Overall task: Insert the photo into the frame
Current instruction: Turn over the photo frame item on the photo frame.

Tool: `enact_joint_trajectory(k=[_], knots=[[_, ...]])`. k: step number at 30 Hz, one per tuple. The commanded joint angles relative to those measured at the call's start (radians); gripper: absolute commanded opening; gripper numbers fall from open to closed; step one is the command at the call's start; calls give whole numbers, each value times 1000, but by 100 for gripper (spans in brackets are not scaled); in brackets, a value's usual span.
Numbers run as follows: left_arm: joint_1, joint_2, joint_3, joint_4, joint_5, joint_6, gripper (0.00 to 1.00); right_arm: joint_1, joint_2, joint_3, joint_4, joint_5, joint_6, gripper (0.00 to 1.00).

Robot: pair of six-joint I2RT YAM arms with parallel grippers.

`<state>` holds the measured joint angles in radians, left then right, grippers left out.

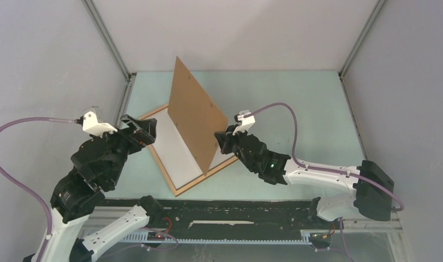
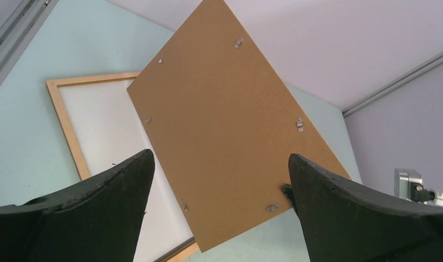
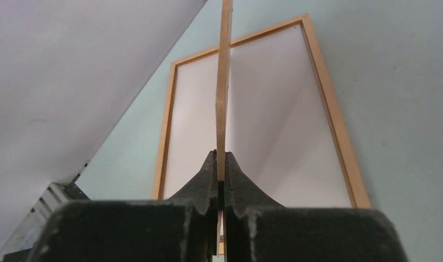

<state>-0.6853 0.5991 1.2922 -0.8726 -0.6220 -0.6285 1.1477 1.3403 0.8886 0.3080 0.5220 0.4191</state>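
Note:
The frame [image 1: 203, 179] lies flat on the table, a thin light wooden rectangle. A flat white surface [image 1: 173, 144] fills it, which looks like the photo's plain back; no picture side shows. My right gripper [image 1: 222, 139] is shut on the lower right edge of a brown backing board [image 1: 195, 123], which stands tilted on edge over the frame. The right wrist view shows the board edge-on [image 3: 225, 82] pinched between the jaws [image 3: 220, 155], with the frame [image 3: 331, 109] behind. My left gripper [image 1: 148, 134] is open at the frame's left side, empty, facing the board [image 2: 225, 125].
Grey enclosure walls stand close on three sides, with metal corner posts [image 1: 107, 38] at the back. Small metal tabs [image 2: 299, 124] dot the board's face. The pale green table [image 1: 295, 103] stretches to the right of the frame.

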Motion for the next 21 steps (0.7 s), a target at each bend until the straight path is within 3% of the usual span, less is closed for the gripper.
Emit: enact_joint_trajectory(k=[1,12,21], knots=[[-3,-25,-47,25,-9,38,100,-44,-5,-47,172,-142,165,0],[-3,-31,-154,12,-38,-15,100,-167,102,-202,543,-378,325,0],[-3,75,-216,-20,-99,-68,100,-161,232,-220,646,-349,360,0]])
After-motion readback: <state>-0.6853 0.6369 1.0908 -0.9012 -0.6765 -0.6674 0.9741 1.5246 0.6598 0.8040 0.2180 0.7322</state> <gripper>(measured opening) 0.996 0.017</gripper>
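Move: The right hand pinches the brown board's right edge; the board leans down to its left, its middle about 9 cm left, 2 ahead and 10 below. The frame's middle lies roughly 16 cm left, 8 ahead and 22 below the right hand. From the open left hand, the board's middle is some 18 cm right, 14 ahead and 25 lower, and the frame's 12 cm right, 10 ahead and 36 below. Still pinching the board, the right hand sinks about 6 cm, rolling; the open left hand descends 9 cm towards it. ##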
